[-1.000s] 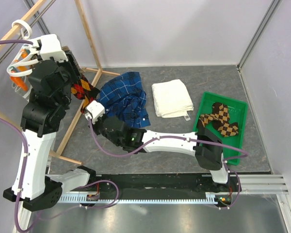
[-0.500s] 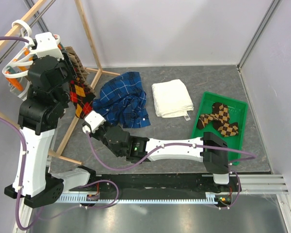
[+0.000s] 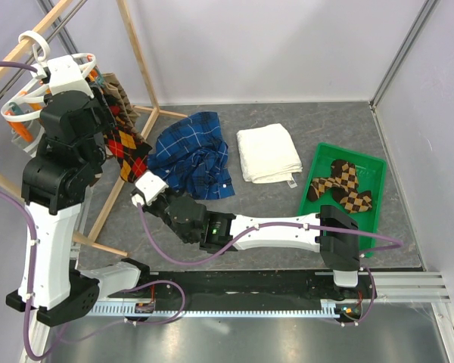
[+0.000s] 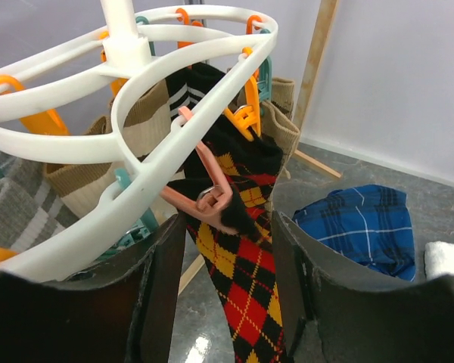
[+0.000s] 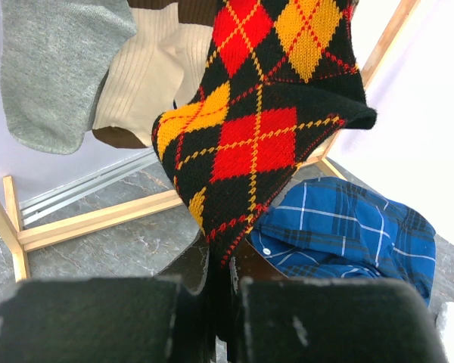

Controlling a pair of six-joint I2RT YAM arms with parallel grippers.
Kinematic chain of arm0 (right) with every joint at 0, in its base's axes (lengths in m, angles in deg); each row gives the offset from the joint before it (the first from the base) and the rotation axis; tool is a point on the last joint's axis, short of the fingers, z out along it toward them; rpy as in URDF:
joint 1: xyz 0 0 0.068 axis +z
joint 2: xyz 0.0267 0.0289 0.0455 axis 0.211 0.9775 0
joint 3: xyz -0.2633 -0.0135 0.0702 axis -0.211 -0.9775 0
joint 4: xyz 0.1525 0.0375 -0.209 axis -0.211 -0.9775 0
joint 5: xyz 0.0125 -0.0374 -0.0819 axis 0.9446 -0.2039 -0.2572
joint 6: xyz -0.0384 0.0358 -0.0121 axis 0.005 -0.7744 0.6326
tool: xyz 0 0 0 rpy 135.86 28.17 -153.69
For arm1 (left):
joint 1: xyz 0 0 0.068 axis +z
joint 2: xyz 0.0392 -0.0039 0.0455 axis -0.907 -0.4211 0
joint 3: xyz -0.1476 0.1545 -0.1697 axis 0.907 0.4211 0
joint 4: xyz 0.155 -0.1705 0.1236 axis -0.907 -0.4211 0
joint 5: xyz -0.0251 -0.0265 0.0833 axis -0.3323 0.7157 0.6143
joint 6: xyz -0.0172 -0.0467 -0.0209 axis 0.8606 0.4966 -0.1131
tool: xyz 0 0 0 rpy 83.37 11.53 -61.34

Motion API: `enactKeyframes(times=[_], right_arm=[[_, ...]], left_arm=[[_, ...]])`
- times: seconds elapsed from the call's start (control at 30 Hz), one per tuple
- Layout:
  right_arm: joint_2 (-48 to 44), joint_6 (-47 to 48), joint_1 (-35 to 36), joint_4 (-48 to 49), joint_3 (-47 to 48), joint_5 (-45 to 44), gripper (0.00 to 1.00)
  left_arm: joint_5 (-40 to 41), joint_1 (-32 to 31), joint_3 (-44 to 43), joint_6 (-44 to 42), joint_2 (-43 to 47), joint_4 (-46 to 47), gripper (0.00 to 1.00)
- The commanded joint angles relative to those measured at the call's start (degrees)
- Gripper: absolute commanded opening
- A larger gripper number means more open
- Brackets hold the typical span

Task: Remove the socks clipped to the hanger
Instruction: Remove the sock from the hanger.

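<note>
The white round hanger (image 4: 174, 83) with orange and teal pins hangs at the upper left (image 3: 26, 98). A black, red and yellow argyle sock (image 4: 250, 265) hangs from a pink pin (image 4: 208, 198) on its ring. My left gripper (image 4: 227, 227) is open, its jaws either side of the sock just under that pin. My right gripper (image 5: 225, 257) is shut on the argyle sock (image 5: 265, 128) at its lower tip, low beside the rack (image 3: 138, 180). A grey sock (image 5: 53, 76) and a beige sock (image 5: 147, 83) hang behind it.
Wooden rack poles (image 3: 140, 57) frame the hanger. A blue plaid shirt (image 3: 193, 155) and a folded white towel (image 3: 267, 153) lie on the grey table. A green tray (image 3: 374, 162) at the right holds two brown checkered socks (image 3: 340, 189).
My left wrist has shifted slightly left toward the hanger, so more of the argyle sock shows below it. My right gripper has risen slightly, still holding the sock's tip.
</note>
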Motion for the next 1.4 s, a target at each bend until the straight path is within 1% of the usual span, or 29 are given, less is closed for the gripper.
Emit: enactKeyframes(times=[0.0,0.47,0.7,0.8,0.9,0.93,1.0,1.07,1.1,1.13,1.23,1.3,1.37], right_arm=[[-3.1,0.2,0.2,1.4,0.6,-0.2,0.0],[-5.3,1.0,0.6,0.9,0.2,1.7,0.0],[-5.4,2.0,0.6,1.8,-0.5,1.6,0.0],[-5.6,2.0,0.6,2.1,-0.7,1.9,0.0],[-5.9,2.4,0.6,2.8,-1.3,2.0,0.0],[-5.9,2.6,0.7,2.8,-1.3,2.0,0.0],[-6.0,2.6,0.6,2.8,-1.2,2.2,0.0],[-6.1,2.5,0.6,3.0,-1.3,2.3,0.0],[-6.1,2.5,0.6,3.1,-1.5,2.3,0.0],[-6.2,2.5,0.6,3.1,-1.7,2.3,0.0],[-6.1,2.4,0.6,3.2,-1.8,2.2,0.0],[-6.1,2.4,0.6,3.2,-1.9,2.1,0.0],[-6.2,2.4,0.7,3.3,-2.0,2.0,0.0]], left_arm=[[1.9,-0.1,-2.7,2.2,0.9,-0.9,0.56],[8.3,-0.1,-3.4,0.9,-2.7,0.4,0.57],[9.3,-0.1,-2.7,0.0,-3.6,2.3,0.57],[10.6,-0.1,-2.4,-1.2,-3.5,3.4,0.55],[11.3,-0.1,-2.3,-2.2,-3.2,4.4,0.5],[11.4,-0.1,-2.0,-2.5,-3.1,5.0,0.46],[11.4,-0.1,-1.7,-3.5,-2.9,5.8,0.43],[11.7,-0.1,-0.9,-4.3,-2.4,7.3,0.37],[11.6,-0.1,-0.6,-4.6,-2.3,7.7,0.33],[11.4,-0.1,-0.2,-4.7,-2.3,8.1,0.24],[9.9,-0.1,0.2,-4.5,-2.2,9.2,0.05],[8.9,-0.1,0.6,-4.3,-1.9,9.8,0.02],[8.1,-0.1,1.0,-4.3,-1.6,10.3,0.02]])
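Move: The pink clip, with the argyle sock hanging from it, is right at the left hand's open fingertips, about 2 cm ahead, 2 cm to the left and 1 cm up. An orange clip is roughly 7 cm ahead, 1 cm left and 4 cm up; the hanger ring's middle is 6 cm ahead, 10 cm left and 5 cm up. From the right hand, shut on the sock's lower end, the pink clip lies some 9 cm ahead, 12 cm left and 18 cm up. The left fingers, about half open at first, shut nearly fully right at the pink clip, after the hand eases slightly back, then forward and about 2 cm left, turning some 10 degrees counter-clockwise. The right hand keeps its pinch on the sock's lower end and rises roughly 2.5 cm, drifting slightly back and right, then holds there. ##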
